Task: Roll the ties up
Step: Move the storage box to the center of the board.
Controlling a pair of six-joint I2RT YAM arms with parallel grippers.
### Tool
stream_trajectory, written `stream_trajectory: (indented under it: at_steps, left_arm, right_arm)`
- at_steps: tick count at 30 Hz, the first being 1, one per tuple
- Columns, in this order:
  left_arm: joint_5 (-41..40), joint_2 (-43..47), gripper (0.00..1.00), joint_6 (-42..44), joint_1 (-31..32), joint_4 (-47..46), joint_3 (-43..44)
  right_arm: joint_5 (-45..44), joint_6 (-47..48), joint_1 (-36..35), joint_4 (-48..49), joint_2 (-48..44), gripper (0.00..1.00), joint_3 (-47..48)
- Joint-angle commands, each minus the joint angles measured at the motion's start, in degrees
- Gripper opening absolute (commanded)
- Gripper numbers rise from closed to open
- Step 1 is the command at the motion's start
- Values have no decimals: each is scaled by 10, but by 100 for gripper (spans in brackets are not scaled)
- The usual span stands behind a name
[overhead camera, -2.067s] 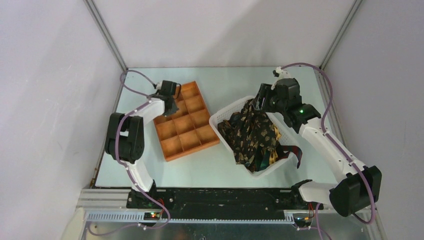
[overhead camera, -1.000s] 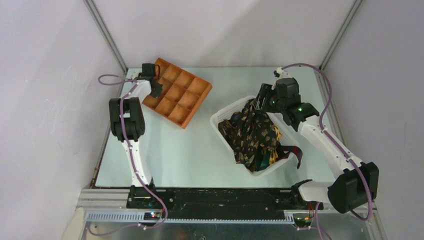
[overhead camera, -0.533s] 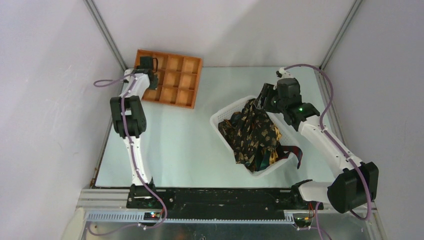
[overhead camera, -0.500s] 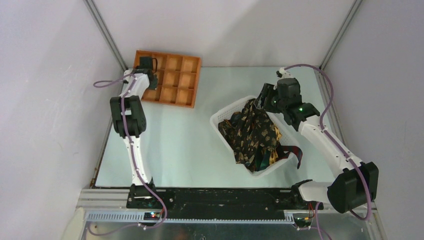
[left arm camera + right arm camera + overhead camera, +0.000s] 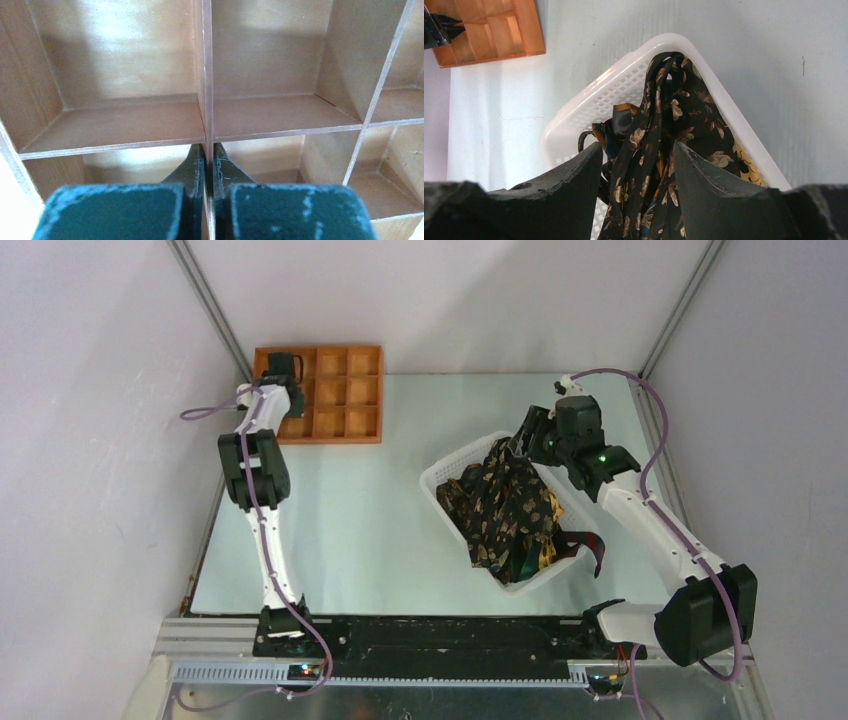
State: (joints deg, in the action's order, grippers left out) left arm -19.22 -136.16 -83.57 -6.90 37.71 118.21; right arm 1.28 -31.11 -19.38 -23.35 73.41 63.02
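Note:
The ties (image 5: 505, 505) lie in a dark, gold-leaf-printed heap in the white mesh basket (image 5: 440, 472), one end hanging over its near right rim. My right gripper (image 5: 515, 445) hovers at the heap's far end. In the right wrist view its jaws stand apart, and the ties (image 5: 664, 125) run between the open right gripper (image 5: 636, 146) without filling the gap. My left gripper (image 5: 283, 375) is at the far left, on the orange compartment tray (image 5: 345, 405). In the left wrist view the left gripper (image 5: 209, 150) is shut on a thin divider wall (image 5: 204, 75) of the tray.
The orange tray (image 5: 499, 30) sits in the back left corner, against the enclosure walls. The basket (image 5: 589, 105) stands right of centre. A corner post (image 5: 210, 310) rises behind the tray. Bare pale table (image 5: 350, 520) lies between tray and basket.
My left arm has swung the orange tray from mid-left to the back left corner and turned it square to the wall. The right gripper has barely moved over the ties.

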Motion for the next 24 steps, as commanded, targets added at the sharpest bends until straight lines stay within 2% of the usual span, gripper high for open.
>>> stream_trajectory:
  at_steps: [1, 10, 18, 22, 24]
  left_arm:
    - [29, -17, 5, -26, -10, -67, 29]
    - [43, -22, 25, -10, -14, -79, 22]
    - [49, -11, 36, 16, -19, -90, 16]
    - [60, -7, 48, 39, -22, -94, 25]
    - [71, -4, 57, 50, -23, -100, 30]
  right_arm:
    - [3, -8, 4, 20, -2, 57, 1]
    - [5, -10, 5, 18, -1, 57, 1]
    - [5, -7, 6, 16, -4, 58, 2]
    - [6, -4, 9, 17, -8, 60, 1]
    - [9, -2, 10, 19, -10, 61, 2]
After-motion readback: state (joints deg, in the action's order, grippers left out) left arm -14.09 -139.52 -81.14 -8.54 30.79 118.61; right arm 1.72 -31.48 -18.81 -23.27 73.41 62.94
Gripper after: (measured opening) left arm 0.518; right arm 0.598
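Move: The left hand already pinches a cross divider of the storage box, the one nearest the robot; the box's middle lies about 4 cm ahead of it, 8 cm to its right and 2 cm lower. The white basket of ties stands some 34 cm nearer the robot and 50 cm to the right. From the idle right hand the storage box is roughly 28 cm ahead, 48 cm left and 18 cm below. The left fingers let go of the storage box's divider, opening steadily to about half their range while still straddling it. Meanwhile the hand sinks some 2.5 cm and eases forward, then comes back up about 1 cm as it edges farther forward, 2 cm ahead in all, with only a slight wrist turn. ##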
